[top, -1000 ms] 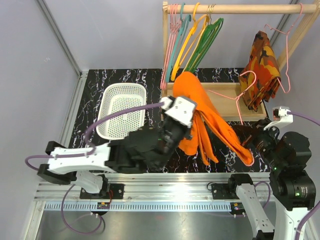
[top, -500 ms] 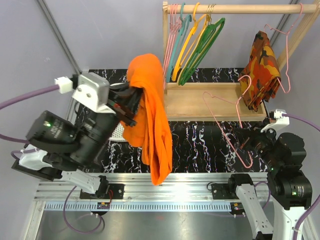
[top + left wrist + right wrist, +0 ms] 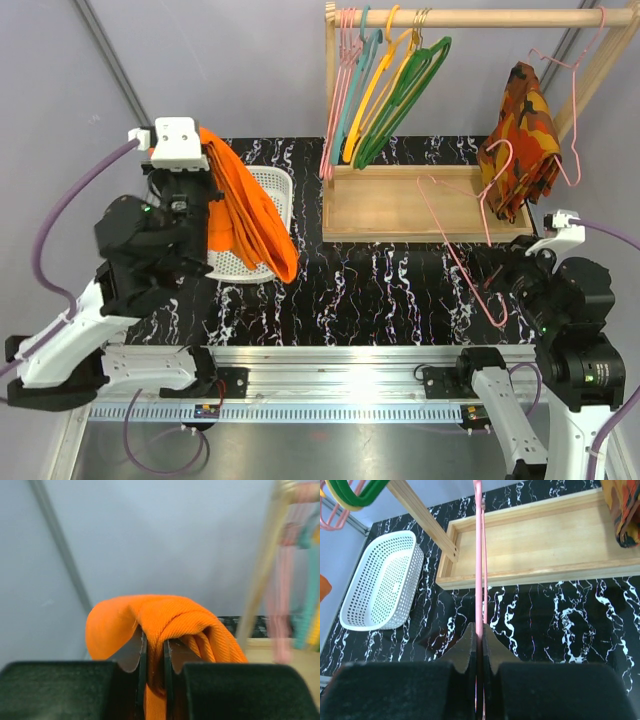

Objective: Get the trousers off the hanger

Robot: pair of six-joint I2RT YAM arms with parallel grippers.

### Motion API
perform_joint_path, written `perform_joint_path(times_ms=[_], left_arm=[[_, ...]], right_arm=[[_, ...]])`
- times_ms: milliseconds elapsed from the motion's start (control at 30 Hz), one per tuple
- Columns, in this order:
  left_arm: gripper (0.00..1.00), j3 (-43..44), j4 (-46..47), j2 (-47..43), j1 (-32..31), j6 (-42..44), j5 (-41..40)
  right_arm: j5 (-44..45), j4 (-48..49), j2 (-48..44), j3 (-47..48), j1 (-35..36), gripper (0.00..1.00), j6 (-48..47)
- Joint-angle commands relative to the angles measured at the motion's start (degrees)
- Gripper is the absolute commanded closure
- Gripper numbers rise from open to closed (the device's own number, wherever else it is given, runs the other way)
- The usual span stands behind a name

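Note:
The bright orange trousers (image 3: 255,215) hang in a folded bunch from my left gripper (image 3: 207,165), which is shut on them above the left side of the table. They drape down over the white basket (image 3: 283,190). In the left wrist view the fabric (image 3: 165,615) is pinched between the jaws of the left gripper (image 3: 153,640) and bulges over both fingers. The thin pink hanger (image 3: 452,243) is bare and tilted over the right side of the table. My right gripper (image 3: 493,288) is shut on its wire. The right wrist view shows the hanger wire (image 3: 479,555) running up from the right gripper (image 3: 478,630).
A wooden tray (image 3: 530,535) lies at the back under a wooden rail with several coloured hangers (image 3: 390,90). A camouflage garment (image 3: 520,140) hangs at the rail's right end. The white basket (image 3: 380,580) stands at the left on the black marbled table.
The left arm swung the trousers from the middle of the table, off the hanger, up and left to over the basket. The right gripper kept hold of the hanger, which now hangs bare.

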Motion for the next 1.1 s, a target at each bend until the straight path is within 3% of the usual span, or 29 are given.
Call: perform_joint_path(times_ms=[0, 167, 333, 567, 733, 867, 1067], left_arm=[[1.00, -0.14, -13.13, -0.12, 11.21, -18.26, 12.40], [1.00, -5.24, -17.09, -0.82, 27.54, -26.70, 19.96], [1.00, -8.85, -17.08, -2.05, 37.58, -26.71, 19.71], [1.00, -13.42, -13.84, -5.83, 40.15, -20.22, 15.85], [1.00, -14.47, -18.84, -5.05, 40.15, -21.88, 14.09], [1.00, -18.16, -19.02, -1.80, 40.15, -22.93, 11.89], [1.00, -18.08, -19.02, 12.17, 40.15, -21.00, 9.87]], right_arm=[[0.91, 5.54, 1.27, 2.71, 0.24, 1.00, -0.39], [-0.06, 6.42, 1.27, 2.62, 0.24, 1.00, -0.13], [-0.15, 6.59, 1.09, 2.62, 0.24, 1.00, -0.48], [-1.03, 7.39, 0.65, 2.27, 0.24, 1.00, 0.05], [-2.17, 8.18, 0.48, 1.48, 0.24, 1.00, 0.93], [-2.70, 8.79, 0.04, 0.08, 0.24, 1.00, 1.37], [-2.96, 8.88, -0.84, -0.89, 0.24, 1.00, 1.63]])
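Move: The left hand, with the orange trousers already pinched in it, has the white basket about 15 cm ahead, 2 cm to its left and some 50 cm below. The hanging pink hangers are about 22 cm ahead, 20 cm to its right and 20 cm lower; the wooden tray's middle is some 20 cm ahead, 42 cm right and 52 cm down. From the right hand the basket lies about 19 cm ahead, 43 cm to the left and 30 cm below. Still pinching the trousers, the left hand carries them down towards the white basket, sinking about 21 cm while going some 10 cm forward and 9 cm left. It eases off halfway, then dips down and forward again, turning counter-clockwise and tipping its fingers down, each by about 25 degrees, with the fingers staying shut. The right hand keeps its grip on the emptied pink hanger, barely rising. ##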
